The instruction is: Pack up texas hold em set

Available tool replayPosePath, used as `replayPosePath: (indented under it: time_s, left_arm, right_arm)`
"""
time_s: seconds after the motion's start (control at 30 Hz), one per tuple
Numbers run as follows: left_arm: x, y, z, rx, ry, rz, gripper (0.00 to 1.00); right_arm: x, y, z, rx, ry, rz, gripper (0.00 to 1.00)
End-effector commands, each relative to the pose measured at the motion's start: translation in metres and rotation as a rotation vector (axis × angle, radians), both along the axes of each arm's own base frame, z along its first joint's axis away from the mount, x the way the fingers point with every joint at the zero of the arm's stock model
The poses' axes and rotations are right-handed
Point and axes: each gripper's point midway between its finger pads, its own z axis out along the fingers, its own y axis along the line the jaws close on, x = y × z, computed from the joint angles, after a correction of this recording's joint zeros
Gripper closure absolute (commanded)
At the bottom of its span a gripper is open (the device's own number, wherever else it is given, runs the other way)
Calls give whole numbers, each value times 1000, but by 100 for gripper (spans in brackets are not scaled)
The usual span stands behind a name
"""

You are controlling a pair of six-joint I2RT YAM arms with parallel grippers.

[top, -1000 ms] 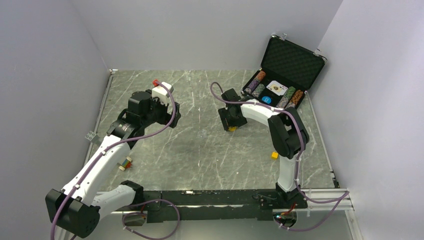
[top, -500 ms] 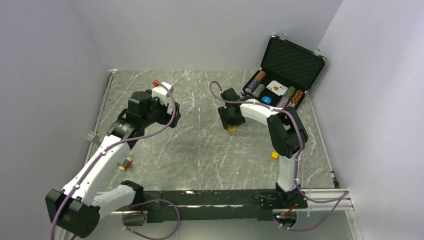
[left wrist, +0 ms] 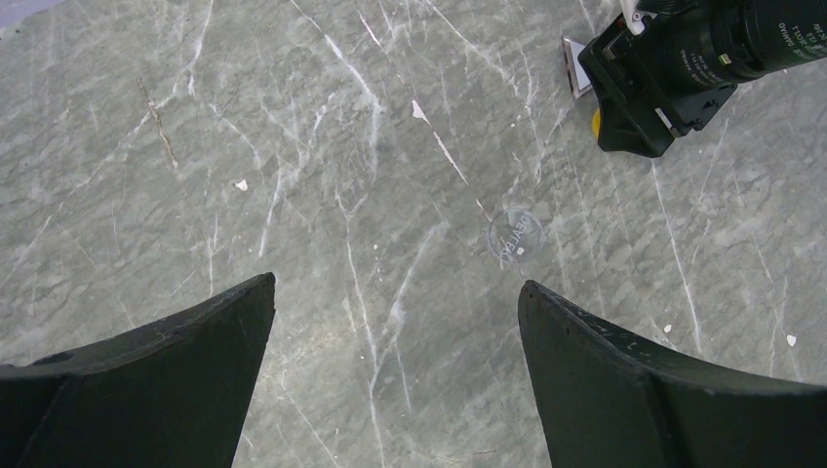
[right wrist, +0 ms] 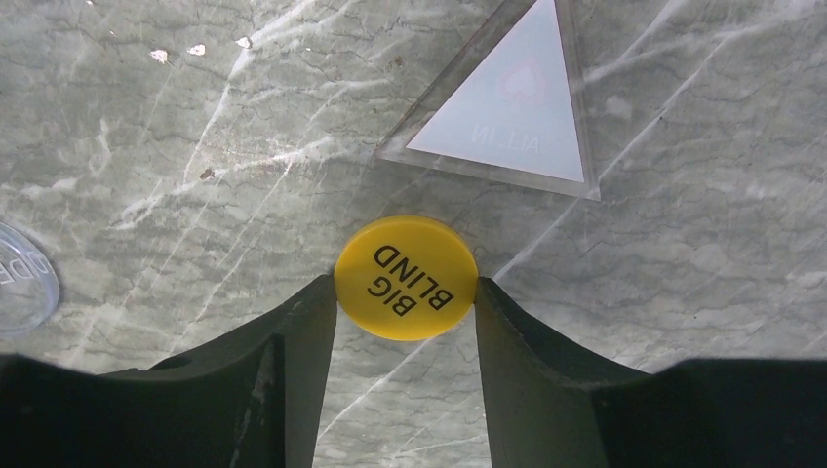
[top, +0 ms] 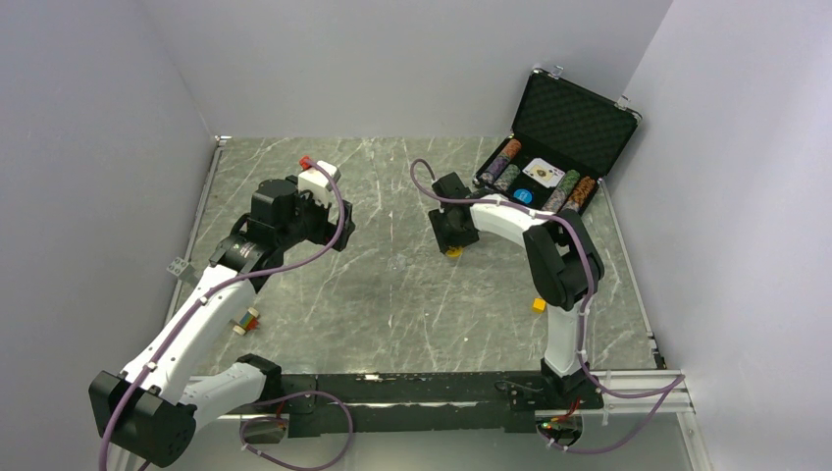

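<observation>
The black briefcase [top: 574, 118] stands open at the back right, with chip rows [top: 505, 165], cards [top: 543, 173] and a blue disc [top: 523, 195] in its foam tray. My right gripper [right wrist: 405, 285] is shut on the yellow "BIG BLIND" disc [right wrist: 406, 278], one finger touching each side, low over the table; the disc also shows in the top view [top: 453, 252]. A clear "ALL IN" triangle [right wrist: 507, 107] lies just beyond it. My left gripper [left wrist: 396, 283] is open and empty above bare table, near a clear round disc [left wrist: 515, 235].
A small yellow cube [top: 538, 305] lies near the right arm's base. A small multicoloured piece [top: 245, 321] and a grey bracket [top: 179, 266] lie at the left. Walls close the table on three sides.
My right gripper with the yellow disc has edged very slightly to the left. The left arm has not moved.
</observation>
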Motion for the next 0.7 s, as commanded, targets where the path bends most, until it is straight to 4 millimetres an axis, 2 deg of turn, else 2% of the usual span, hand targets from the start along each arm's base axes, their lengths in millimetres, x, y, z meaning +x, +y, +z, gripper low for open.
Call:
replayPosePath:
  time_s: [0.0, 0.2, 0.33, 0.5, 0.67]
  left_arm:
    - [0, -2, 11, -29, -32, -7, 2]
    - [0, -2, 10, -27, -30, -7, 2]
    - [0, -2, 9, -26, -29, -7, 2]
    - [1, -2, 9, -24, -27, -6, 2]
    - [2, -2, 6, -20, -20, -2, 2]
  right_arm:
    - [10, 0, 15, -6, -38, -11, 54]
    - [21, -2, 52, 25, -100, -17, 58]
    - [33, -20, 75, 41, -138, -48, 59]
    - [62, -76, 109, 59, -202, -158, 59]
    - [98, -149, 134, 76, -266, -308, 60]
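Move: The right fingers already grip the yellow big blind chip at table height; the open case, where it is headed, has its middle about 15 cm ahead and 16 cm to the right of that hand. The blue chip in the case lies some 13 cm ahead and 13 cm right, and the white triangle about 6 cm straight ahead. The clear disc is roughly 10 cm left and 2 cm back. From the left hand, the case's middle is around 20 cm ahead, 37 cm right and 21 cm below. Keeping the yellow chip pinched by its rim between both fingertips, the right hand lifts it off the table, first nearly straight up, then picking up speed rightward and forward towards the open case. It ends some 10 cm right, 9 cm higher and 7 cm farther out, having swung clockwise by nearly 15 degrees, with the fingertips tipping forward about 10. ##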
